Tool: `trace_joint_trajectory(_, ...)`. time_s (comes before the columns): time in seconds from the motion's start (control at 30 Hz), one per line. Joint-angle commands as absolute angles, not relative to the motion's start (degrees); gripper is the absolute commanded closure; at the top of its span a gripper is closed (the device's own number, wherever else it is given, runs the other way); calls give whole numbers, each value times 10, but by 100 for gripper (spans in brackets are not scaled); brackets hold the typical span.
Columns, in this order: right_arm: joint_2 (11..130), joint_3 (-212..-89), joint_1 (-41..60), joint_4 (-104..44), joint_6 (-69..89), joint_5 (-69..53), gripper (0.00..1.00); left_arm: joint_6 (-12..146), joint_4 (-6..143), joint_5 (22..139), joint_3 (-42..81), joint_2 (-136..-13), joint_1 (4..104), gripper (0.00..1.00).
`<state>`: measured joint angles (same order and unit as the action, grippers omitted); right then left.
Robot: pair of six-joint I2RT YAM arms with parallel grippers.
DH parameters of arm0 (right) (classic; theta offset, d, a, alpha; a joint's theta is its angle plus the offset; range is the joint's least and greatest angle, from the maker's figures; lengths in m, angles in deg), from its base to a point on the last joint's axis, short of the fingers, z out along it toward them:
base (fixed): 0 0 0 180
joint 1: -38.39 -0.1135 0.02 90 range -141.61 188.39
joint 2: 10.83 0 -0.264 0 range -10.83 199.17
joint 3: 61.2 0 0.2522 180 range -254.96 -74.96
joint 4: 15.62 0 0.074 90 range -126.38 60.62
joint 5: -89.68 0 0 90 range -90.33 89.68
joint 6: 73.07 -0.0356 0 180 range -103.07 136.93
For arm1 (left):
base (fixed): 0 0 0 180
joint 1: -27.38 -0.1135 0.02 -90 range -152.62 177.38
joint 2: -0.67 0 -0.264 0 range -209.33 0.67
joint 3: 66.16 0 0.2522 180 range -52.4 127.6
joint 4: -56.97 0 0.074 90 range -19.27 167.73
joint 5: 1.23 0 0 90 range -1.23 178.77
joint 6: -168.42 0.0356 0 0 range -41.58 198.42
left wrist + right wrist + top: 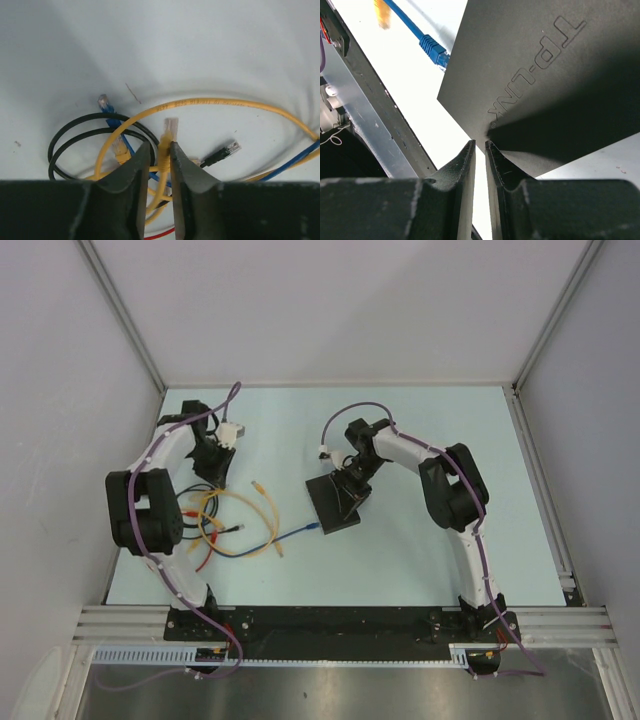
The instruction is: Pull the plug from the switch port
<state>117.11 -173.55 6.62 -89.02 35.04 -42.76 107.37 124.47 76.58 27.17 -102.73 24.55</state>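
The switch (330, 505) is a flat black box in the middle of the table, seen close up in the right wrist view (545, 75). A blue plug (434, 47) meets its narrow edge, and its cable (290, 534) runs off left. My right gripper (350, 488) is shut with nothing between its fingers (480, 142); its tips rest on the switch's top near a corner. My left gripper (215, 472) is over the cable pile at the left. It is shut (159, 145) on the boot of a yellow plug (170, 127) that pokes out past the fingertips.
Loose cables lie under the left gripper: a black coil (65, 145), a black plug (225, 152), a loose blue plug (104, 102), a long yellow cable (225, 102) and a red one (160, 234). A metal rail (340, 620) runs along the near edge, and grey walls surround the table.
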Motion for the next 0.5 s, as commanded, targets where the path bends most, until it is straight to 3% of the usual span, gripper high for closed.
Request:
trace_joint_trajectory(0.0, 1211, -1734, 56, -848, 384, -335, 80, 1033, 1227, 827, 292, -980, 254, 62)
trace_joint_trajectory(0.07, 1211, -1734, 55, -848, 384, -335, 80, 1020, 1221, 769, 316, -967, 257, 48)
trace_joint_trajectory(0.17, 1213, -1736, 55, -848, 384, -335, 80, 1013, 1215, 659, 351, -945, 281, 39)
trace_joint_trajectory(0.3, 1213, -1737, 54, -848, 384, -335, 80, 1001, 1202, 474, 358, -936, 333, 36)
trace_joint_trajectory(0.47, 1213, -1738, 54, -848, 383, -335, 80, 976, 1187, 405, 318, -993, 412, 39)
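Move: Still plugged into the switch, the blue plug lies about 24 cm to the left hand's right, 10 cm back and 6 cm lower. The switch's middle is some 29 cm right and 5 cm back, about as low; a loose yellow plug lies about 10 cm right, level with the hand fore and aft, 7 cm below. From the right hand, the blue plug is about 8 cm left, 2 cm back and 2 cm lower. Opening first, almost in place, the left fingers let go of the yellow plug they still hold over the cable pile; the hand then climbs about 11 cm and swings some 15 cm right towards the switch, fingers staying open and tipping out to the right and forward by about 30 degrees. The right hand stays put, its nearly shut fingertips at the switch's near edge. ##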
